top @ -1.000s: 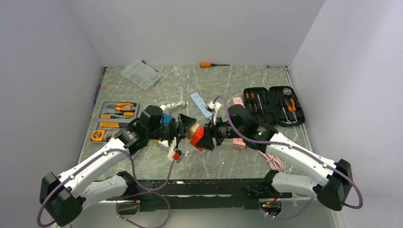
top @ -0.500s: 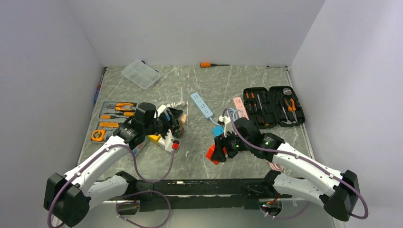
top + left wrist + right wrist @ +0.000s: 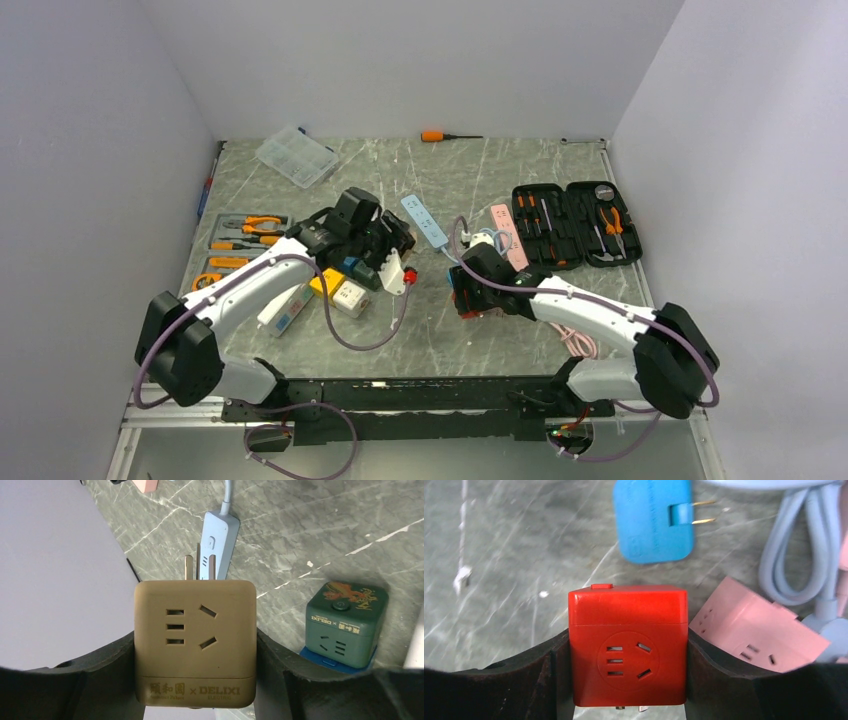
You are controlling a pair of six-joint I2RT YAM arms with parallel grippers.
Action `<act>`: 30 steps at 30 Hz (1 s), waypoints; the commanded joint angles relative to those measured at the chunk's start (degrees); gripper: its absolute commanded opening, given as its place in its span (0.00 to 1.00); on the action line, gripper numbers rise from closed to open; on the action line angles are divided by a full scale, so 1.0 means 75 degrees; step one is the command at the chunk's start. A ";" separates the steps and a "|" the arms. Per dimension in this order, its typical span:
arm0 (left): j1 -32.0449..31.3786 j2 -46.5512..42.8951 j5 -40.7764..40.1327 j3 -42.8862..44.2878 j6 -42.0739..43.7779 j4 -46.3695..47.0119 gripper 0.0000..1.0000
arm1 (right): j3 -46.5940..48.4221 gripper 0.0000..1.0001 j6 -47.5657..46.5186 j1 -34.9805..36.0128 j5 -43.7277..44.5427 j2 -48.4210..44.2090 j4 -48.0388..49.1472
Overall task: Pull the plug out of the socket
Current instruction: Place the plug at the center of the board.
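A tan cube plug (image 3: 195, 640) with bare prongs pointing away from the wrist sits between my left gripper's fingers (image 3: 100, 680). The left gripper (image 3: 388, 243) is shut on it, above the table left of centre. The plug itself barely shows from above. My right gripper (image 3: 463, 293) is shut on a red cube socket (image 3: 628, 645), held low over the table right of centre. Its round outlet face is turned to the wrist camera. Plug and socket are apart, with a wide gap of table between the two grippers.
A green cube socket (image 3: 345, 625) and a blue power strip (image 3: 220, 540) lie beyond the left gripper. A blue adapter (image 3: 654, 520), a pink cube (image 3: 756, 630) and a coiled cable (image 3: 794, 565) lie near the right gripper. An open tool case (image 3: 575, 225) is at the right.
One second ago the two cubes met at mid-table. The grippers have pulled apart: the left went down a little with the tan plug, the right down and right with the red socket.
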 commanded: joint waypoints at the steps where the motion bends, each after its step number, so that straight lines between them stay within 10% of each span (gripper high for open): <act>1: -0.0348 0.0193 -0.0813 -0.0029 -0.0891 0.0902 0.00 | 0.0073 0.00 0.0315 -0.0055 0.1413 0.0419 0.0939; 8: -0.0679 0.1139 -0.0898 0.0805 -0.2518 0.0164 0.00 | -0.0491 0.04 0.0920 -0.0041 0.1688 0.0500 0.0947; 18: -0.1391 0.1940 -0.0996 0.1039 -0.3273 0.0237 0.00 | 0.0125 0.99 0.1072 -0.0044 0.1588 -0.0955 0.0306; 30: -0.1764 0.2959 -0.0880 0.1985 -0.3832 0.0286 0.00 | 0.1879 1.00 0.1189 -0.0147 0.3053 -0.2323 -0.1254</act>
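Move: The red plug in the right gripper goes to bare table about 2 cm ahead, 2 cm right and 6 cm below; the blue plug lies some 6 cm ahead and 1 cm left, the pink cube plug 2 cm ahead and 8 cm right. From the left hand, holding the tan plug, that blue plug is about 8 cm back, 10 cm right and 17 cm down; the light-blue strip is 4 cm ahead, 4 cm right, the green plug 6 cm back, 8 cm left. Lower the right gripper about 3 cm to set the red plug down beside the pink cube plug, open the fingers wide, then lift away almost 15 cm, tilting the fingers up and drifting forward. Meanwhile, keep the tan plug gripped and bring the left gripper right and down towards the blue plug, tilting it as it goes; near the end, rise slightly while still moving right. ##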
